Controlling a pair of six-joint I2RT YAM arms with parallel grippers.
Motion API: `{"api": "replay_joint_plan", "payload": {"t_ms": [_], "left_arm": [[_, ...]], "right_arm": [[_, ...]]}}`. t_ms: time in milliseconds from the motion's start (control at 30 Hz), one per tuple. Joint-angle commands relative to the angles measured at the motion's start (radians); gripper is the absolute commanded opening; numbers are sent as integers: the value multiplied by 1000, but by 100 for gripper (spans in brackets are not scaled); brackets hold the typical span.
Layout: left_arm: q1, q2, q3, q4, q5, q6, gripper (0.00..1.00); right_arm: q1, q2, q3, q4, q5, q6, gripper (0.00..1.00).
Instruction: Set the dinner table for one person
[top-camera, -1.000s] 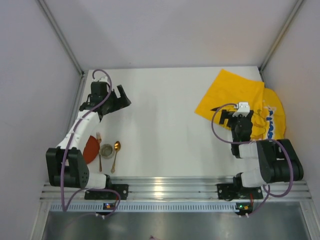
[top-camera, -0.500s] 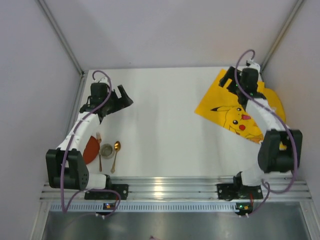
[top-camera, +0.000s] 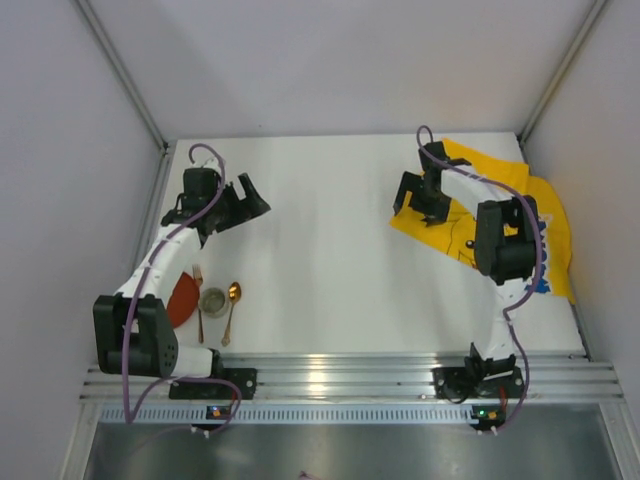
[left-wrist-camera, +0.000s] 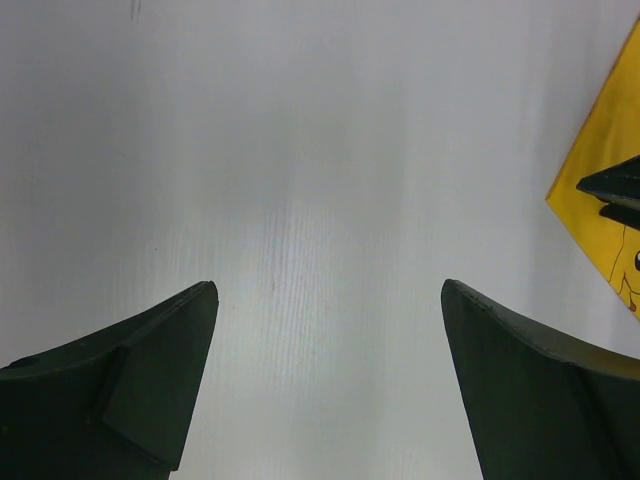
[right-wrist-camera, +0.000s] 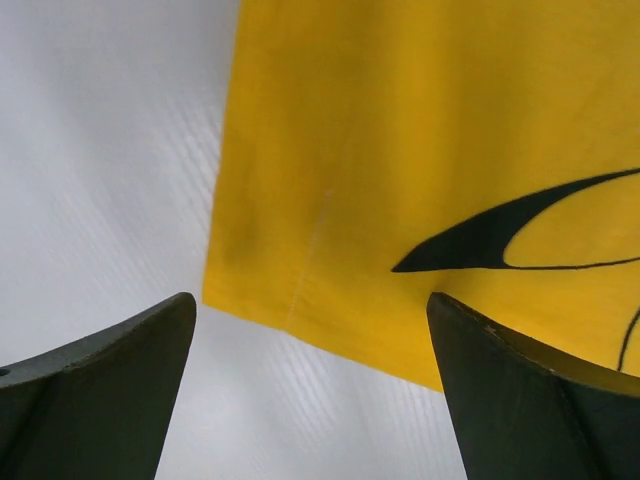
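Note:
The dinner table (top-camera: 320, 260) is a wide white top. A yellow Pikachu mat (top-camera: 505, 200) lies crumpled at its far right. My right gripper (top-camera: 415, 198) hangs open over the mat's left corner. In the right wrist view the mat's corner (right-wrist-camera: 400, 150) lies between the open fingers, and my right gripper (right-wrist-camera: 310, 300) holds nothing. My left gripper (top-camera: 250, 197) is open at the far left above bare tabletop. In the left wrist view my left gripper (left-wrist-camera: 328, 290) is empty, and the mat's edge (left-wrist-camera: 610, 170) shows at the right.
A red plate (top-camera: 182, 298), a fork (top-camera: 199, 295), a small cup (top-camera: 213, 300) and a gold spoon (top-camera: 232, 302) sit close together at the near left beside the left arm. A ribbed aluminium rail (top-camera: 350, 375) runs along the near edge. Grey walls enclose the table.
The right arm swung from the near right out over the mat to its far side, then left to the mat's left corner. The left arm barely moved.

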Motion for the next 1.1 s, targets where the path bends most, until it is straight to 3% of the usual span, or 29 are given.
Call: {"api": "replay_joint_plan", "payload": {"t_ms": [0,233,367,467,500,600,1067], "left_arm": [[3,-18,-15,35,26,15,99],[3,3,-10,27,39,25,99],[3,16,-10,23,47,30,98],[3,22,-15,24,55,27,98],[3,26,-15,26,55,27,97],[3,39,-6,29,61,25,97],[3,55,27,7,32,41,97]], "right_arm": [[48,41,122,-67,27,10,100],[110,155,193,-157,111,-1,100],[114,181,193,-177,122,-2,88],[123,186,191,-188,137,-16,49],[130,186,187,-197,146,-17,29],[156,175,178,-215,154,-25,2],[515,-3,174,-214,-45,13,0]]}}
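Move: Yellow cloth, left corner: about 5 cm to the right gripper's left, 2 cm back and 2 cm below its open fingers. The cloth's middle lies some 18 cm to that gripper's right and 3 cm back; the cloth's far corner is roughly 19 cm ahead and 10 cm right. From the left gripper, the left corner is some 30 cm right, 3 cm back and 14 cm below. Slide the open right gripper about 3 cm left and a little down onto the cloth beside its left corner, then shut the fingers to pinch the edge. Keeping that pinch low, drag the cloth left and back some 18 cm, gathering speed and turning the hand counter-clockwise about 30 degrees. Let the empty, open left gripper sink a couple of centimetres. ##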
